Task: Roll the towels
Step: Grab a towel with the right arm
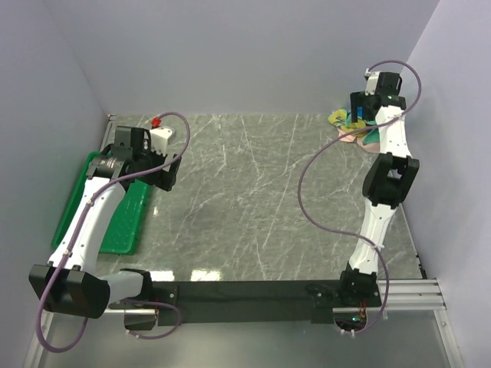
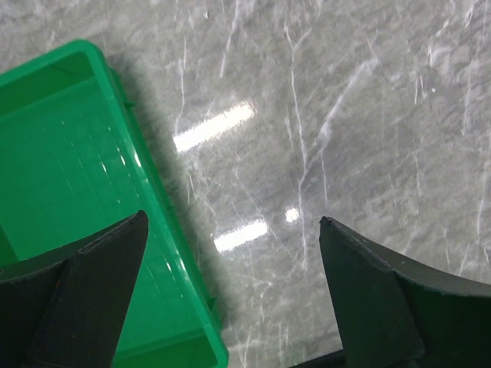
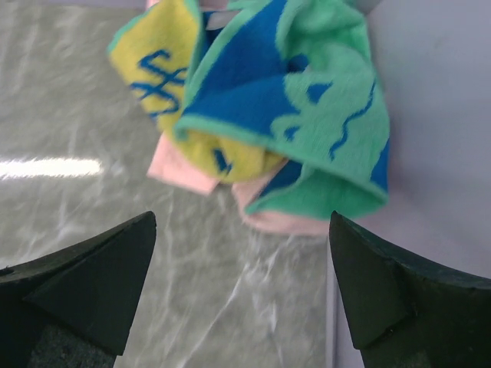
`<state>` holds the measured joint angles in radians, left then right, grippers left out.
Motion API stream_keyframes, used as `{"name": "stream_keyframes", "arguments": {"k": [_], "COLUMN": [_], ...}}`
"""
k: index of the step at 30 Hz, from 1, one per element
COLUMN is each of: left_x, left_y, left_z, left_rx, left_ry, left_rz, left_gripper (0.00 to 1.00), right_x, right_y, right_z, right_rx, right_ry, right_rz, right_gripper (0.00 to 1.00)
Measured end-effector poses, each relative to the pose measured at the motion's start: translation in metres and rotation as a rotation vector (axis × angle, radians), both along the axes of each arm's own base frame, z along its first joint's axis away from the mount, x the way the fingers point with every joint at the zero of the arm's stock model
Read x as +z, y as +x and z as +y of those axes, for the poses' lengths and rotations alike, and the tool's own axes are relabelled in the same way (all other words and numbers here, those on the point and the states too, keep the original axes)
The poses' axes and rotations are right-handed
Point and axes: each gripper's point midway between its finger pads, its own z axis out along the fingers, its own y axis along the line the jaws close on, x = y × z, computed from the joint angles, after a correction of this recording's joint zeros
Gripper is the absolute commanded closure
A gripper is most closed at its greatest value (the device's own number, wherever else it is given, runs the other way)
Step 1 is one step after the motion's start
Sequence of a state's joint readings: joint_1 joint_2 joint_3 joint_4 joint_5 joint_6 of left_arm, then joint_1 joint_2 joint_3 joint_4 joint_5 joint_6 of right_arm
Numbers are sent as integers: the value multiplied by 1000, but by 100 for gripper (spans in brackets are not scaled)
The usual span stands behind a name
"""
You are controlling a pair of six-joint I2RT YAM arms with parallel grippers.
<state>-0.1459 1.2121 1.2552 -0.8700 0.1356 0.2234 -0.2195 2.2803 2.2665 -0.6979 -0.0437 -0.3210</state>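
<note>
The towels lie crumpled in one heap in the far right corner of the table. In the right wrist view a teal, blue and yellow towel lies on top of a pale pink towel, and the heap touches the wall. My right gripper hovers just short of the heap, open, with nothing between its fingers. My left gripper is open and empty too, over the marble table beside the green tray's edge at the far left, well away from the towels.
A green plastic tray sits at the left edge, partly under the left arm. A small white and red object stands at the back left. The right wall rises directly behind the towels.
</note>
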Motion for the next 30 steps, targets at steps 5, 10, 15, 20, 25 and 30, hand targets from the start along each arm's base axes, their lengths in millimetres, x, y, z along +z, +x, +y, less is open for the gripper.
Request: {"name": "stream_keyframes", "arguments": {"k": [5,10,15,20,25,30], "left_x": [-6,-9,-10,-14,-24,-25], "left_y": [-9,-13,-13,-14,-13,-15], "left_z": [4,11,14,17,22,22], "left_rx": [12,33,46,56,72,75], "left_ry": [19,46,62,76,103,106], "left_rz": [41,60,63,77,119,125], "left_gripper": [1,1,0,1,1,0], "right_x": [-37,-59,-68,-61,-60,-58], "right_y": [18,27,33,44,61,67], "right_z": [-16,-25,-33,-38,-43,-40], "right_rx": [-28,-39,-55,-51,-27,0], "right_ry": [-45,-88,-121,-159,-238,-272], "right_rz": [28,37,28,-17,-62,-78], "right_gripper": [0,4,21,48,100,100]}}
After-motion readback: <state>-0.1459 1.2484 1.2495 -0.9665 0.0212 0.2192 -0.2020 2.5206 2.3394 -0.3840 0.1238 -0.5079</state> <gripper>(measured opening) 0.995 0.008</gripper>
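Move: The blue-green towel on top of the pile is the right hand's target, about 9 cm ahead of that open hand, 4 cm to its right and 8 cm below. The yellow towel peeks out on its left, some 7 cm ahead of the hand and 7 cm left; the pink one shows on the near side, only 1 cm ahead and 2 cm left, 10 cm down. From the left hand the blue-green towel lies roughly 74 cm right and 36 cm ahead. Down first by about 6.5 cm, bearing right, then mostly forward for a total of nearly 7 cm, the open right hand goes onto the blue-green towel, its left side dipping some 15 degrees. The fingers shut fully and pinch the towel near its front hem. Meanwhile the left hand, open and empty, sinks slightly and drifts left and back beside the green bin. ##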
